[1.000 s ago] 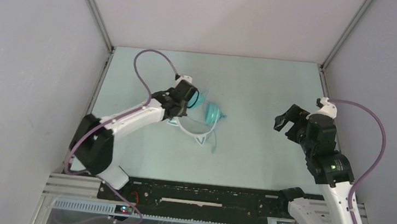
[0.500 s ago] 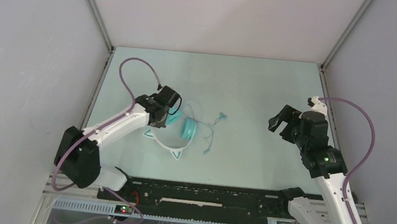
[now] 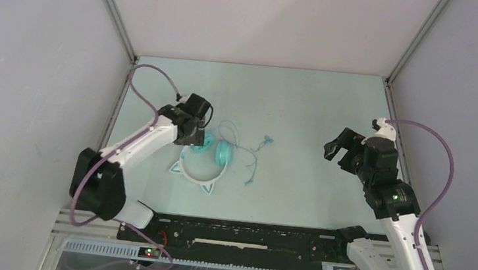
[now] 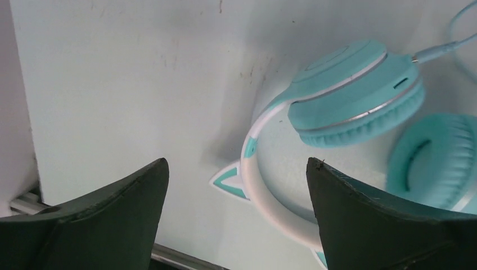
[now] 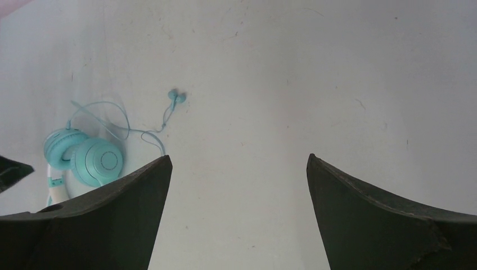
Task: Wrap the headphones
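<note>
The headphones (image 3: 213,151) lie flat on the table left of centre, two teal ear cups side by side and the white headband (image 3: 191,175) with its cat ears curving toward the near edge. Their thin teal cable (image 3: 251,157) trails loose to the right, ending in small earbuds (image 3: 266,139). My left gripper (image 3: 193,133) hovers open just left of the cups, holding nothing; in its wrist view (image 4: 237,161) the headband (image 4: 256,188) and one ear cup (image 4: 354,93) sit ahead of the fingertips. My right gripper (image 3: 339,148) is open over bare table far to the right (image 5: 239,157), with the headphones (image 5: 90,160) distant.
Grey enclosure walls (image 3: 36,89) close in the table on the left, right and back. A black rail (image 3: 233,234) with the arm bases runs along the near edge. Purple hoses (image 3: 152,77) loop off both wrists.
The left gripper carried the headphones left and toward the near edge, then opened and let them go onto the table. The right arm shifted only slightly.
</note>
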`<state>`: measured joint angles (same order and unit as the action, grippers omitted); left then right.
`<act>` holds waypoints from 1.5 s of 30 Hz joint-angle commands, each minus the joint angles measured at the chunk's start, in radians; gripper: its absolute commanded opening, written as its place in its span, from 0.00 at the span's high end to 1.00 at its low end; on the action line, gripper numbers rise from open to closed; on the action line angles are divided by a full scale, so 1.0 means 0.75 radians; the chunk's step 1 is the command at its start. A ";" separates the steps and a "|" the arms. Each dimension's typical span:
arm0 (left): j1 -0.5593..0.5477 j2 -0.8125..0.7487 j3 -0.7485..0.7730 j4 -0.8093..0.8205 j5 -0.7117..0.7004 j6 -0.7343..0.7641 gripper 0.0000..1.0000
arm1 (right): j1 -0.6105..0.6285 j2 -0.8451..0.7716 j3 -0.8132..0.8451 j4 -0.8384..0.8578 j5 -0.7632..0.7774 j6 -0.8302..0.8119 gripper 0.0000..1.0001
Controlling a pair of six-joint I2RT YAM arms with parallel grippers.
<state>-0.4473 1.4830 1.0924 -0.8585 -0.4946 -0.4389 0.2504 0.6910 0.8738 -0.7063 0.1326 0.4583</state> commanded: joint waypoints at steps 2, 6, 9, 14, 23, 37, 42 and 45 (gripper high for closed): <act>-0.001 -0.336 -0.072 -0.097 -0.040 -0.435 0.04 | 0.006 0.025 -0.020 0.058 -0.021 -0.024 0.00; -0.018 -0.500 -0.307 -0.058 0.025 -0.788 0.09 | 0.009 0.059 -0.033 0.099 -0.056 -0.019 0.00; -0.062 -0.530 -0.426 0.043 0.095 -0.947 0.10 | 0.011 0.082 -0.040 0.120 -0.074 -0.017 0.00; -0.182 -0.409 -0.447 0.086 0.051 -1.144 0.09 | 0.013 0.090 -0.042 0.128 -0.079 -0.016 0.00; -0.213 -0.160 -0.522 0.283 0.092 -1.292 0.11 | 0.014 0.064 -0.042 0.106 -0.075 -0.020 0.00; -0.187 -0.072 -0.674 0.448 0.162 -1.343 0.75 | 0.010 0.030 -0.042 0.073 -0.061 -0.018 0.00; -0.170 -0.232 -0.466 0.256 -0.085 -1.059 1.00 | 0.011 0.025 -0.042 0.084 -0.115 -0.046 0.02; -0.136 -0.391 -0.316 0.125 -0.267 -0.815 1.00 | 0.008 0.002 -0.042 0.084 -0.148 -0.071 0.02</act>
<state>-0.5793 1.3422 0.6968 -0.6537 -0.4854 -1.2865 0.2558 0.7189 0.8383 -0.6617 0.0612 0.4473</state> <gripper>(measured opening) 0.052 0.982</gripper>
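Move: The left hand is open above the headphones. The stretch of headband it will grip, just inboard of the left cat ear, is about 7 cm back, 1 cm right and 9 cm below; that ear is some 5 cm back and 2 cm left. The left ear cup is 4 cm ahead and 6 cm right, the right cat ear 11 cm back and 9 cm right. From the right hand the same stretch of band is roughly 43 cm left, 3 cm back and 22 cm below. The left hand hops up about 4 cm while drawing back over the headphones, then sinks some 13 cm to the headband and drifts right, the wrist turning roughly 35 degrees counter-clockwise and its left side dipping, with the fingers still wide open. Low over the table it hardly travels while the fingers close and pinch the band right beside the left cat ear, and it then begins to rise, by nearly 2 cm, with the band between the fingertips. ##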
